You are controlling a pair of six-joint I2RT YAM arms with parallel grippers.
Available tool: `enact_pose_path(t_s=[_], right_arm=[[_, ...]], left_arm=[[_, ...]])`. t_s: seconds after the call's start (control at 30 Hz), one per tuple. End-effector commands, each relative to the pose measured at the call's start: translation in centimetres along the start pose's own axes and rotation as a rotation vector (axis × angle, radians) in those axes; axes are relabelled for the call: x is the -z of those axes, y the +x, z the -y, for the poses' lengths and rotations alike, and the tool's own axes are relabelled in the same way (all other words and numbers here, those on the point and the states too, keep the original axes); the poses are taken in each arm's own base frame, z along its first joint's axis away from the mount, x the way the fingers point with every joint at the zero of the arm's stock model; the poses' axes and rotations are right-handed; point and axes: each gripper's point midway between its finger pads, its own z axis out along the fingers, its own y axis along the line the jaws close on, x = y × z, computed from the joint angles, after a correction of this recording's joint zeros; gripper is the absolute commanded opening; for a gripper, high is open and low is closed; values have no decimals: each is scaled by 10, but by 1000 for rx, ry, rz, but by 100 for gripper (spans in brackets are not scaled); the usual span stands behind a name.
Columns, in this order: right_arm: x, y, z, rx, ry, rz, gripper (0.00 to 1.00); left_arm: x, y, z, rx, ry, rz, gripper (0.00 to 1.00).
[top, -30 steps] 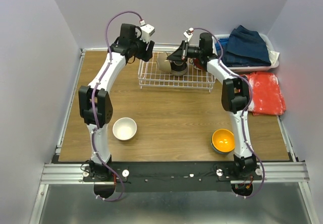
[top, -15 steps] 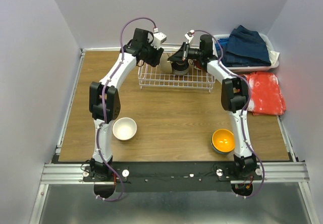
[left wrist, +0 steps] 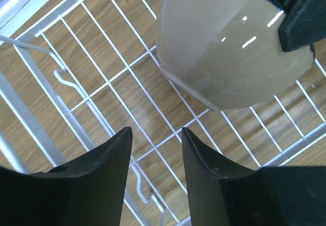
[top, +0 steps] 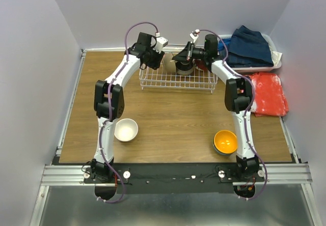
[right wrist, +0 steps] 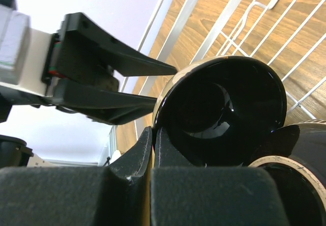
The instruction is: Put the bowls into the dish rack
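The white wire dish rack (top: 178,78) stands at the back of the table. My right gripper (right wrist: 154,134) is shut on the rim of a bowl (right wrist: 229,109) that is glossy black inside and tan outside (left wrist: 229,48). It holds this bowl tilted on its side over the rack (left wrist: 102,83). A second black bowl (right wrist: 305,185) lies against it. My left gripper (left wrist: 155,130) is open and empty over the rack's left end, just left of the held bowl. A white bowl (top: 126,130) and an orange bowl (top: 225,141) sit on the table near the front.
A white basket (top: 277,58) of blue clothes (top: 249,45) stands right of the rack, with a red cloth (top: 267,93) in front of it. Both arms meet over the rack's back edge, their grippers close together.
My left arm has swung slightly further right over the rack's left end, and its jaws have narrowed. The right gripper has hardly moved its bowl.
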Motion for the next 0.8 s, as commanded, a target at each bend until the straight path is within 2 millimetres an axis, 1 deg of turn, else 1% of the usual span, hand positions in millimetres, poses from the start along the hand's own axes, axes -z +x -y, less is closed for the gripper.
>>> enact_pose_path(t_s=[0.0, 0.2, 0.27, 0.3, 0.33, 0.37, 0.4, 0.43, 0.47, 0.5, 0.53, 0.57, 0.63, 0.67, 0.7, 0.73, 0.77], right_arm=[[3, -4, 8, 25, 26, 14, 7], [5, 2, 10, 29, 34, 1, 9], [5, 4, 12, 22, 45, -3, 14], [6, 2, 10, 28, 49, 0, 18], [8, 3, 11, 31, 56, -5, 26], [12, 1, 11, 36, 61, -2, 30], [16, -3, 4, 51, 65, 4, 34], [21, -5, 5, 63, 76, 5, 40], [30, -11, 5, 76, 86, 20, 42], [36, -15, 2, 87, 90, 26, 44], [44, -18, -4, 103, 99, 30, 45], [56, -25, -1, 108, 125, 49, 46], [71, -29, 3, 107, 177, 60, 48], [83, -39, 0, 123, 208, 90, 48], [90, -43, 0, 131, 226, 102, 48], [97, -42, 4, 134, 264, 99, 49], [108, -52, 3, 156, 308, 126, 50]], left_arm=[[-15, -11, -3, 29, -17, 38, 53], [-30, -22, 9, 36, -3, 68, 53], [-32, -27, 13, 38, 7, 81, 53], [-34, -28, 16, 35, 10, 84, 53], [-35, -30, 19, 34, 14, 89, 53], [-37, -31, 21, 39, 18, 92, 53], [-37, -35, 23, 35, 22, 103, 53], [-38, -36, 25, 34, 24, 106, 53], [-42, -34, 25, 37, 28, 104, 53], [-41, -40, 28, 38, 34, 119, 53], [-43, -42, 32, 37, 41, 122, 53], [-46, -41, 34, 39, 44, 122, 53], [-48, -46, 38, 43, 55, 135, 53], [-51, -46, 43, 42, 63, 134, 53], [-52, -49, 46, 40, 64, 142, 53], [-52, -51, 49, 43, 68, 150, 53], [-55, -50, 54, 42, 79, 146, 53]])
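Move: The black-lined beige bowl stands on edge in the dish rack, its rim pinched by the right fingers: its middle is about 5 cm right, 1 cm ahead and 2 cm below the left hand, and some 3 cm left, 2 cm back and 5 cm below the right. From the right hand, the ribbed brown bowl lies about 5 cm right and 3 cm back, the red bowl roughly 13 cm right and 1 cm back, both some 6 cm lower. Push the beige bowl's outside to the right towards the ribbed bowl with the half-open left fingertips: dip slightly while easing forward and right, then sweep right and rise back, about 6 cm right and 2.5 cm forward in all. Hold the right gripper nearly still at first, then open it to about half to let go of the rim and draw it some 6 cm right, dipping slightly. ##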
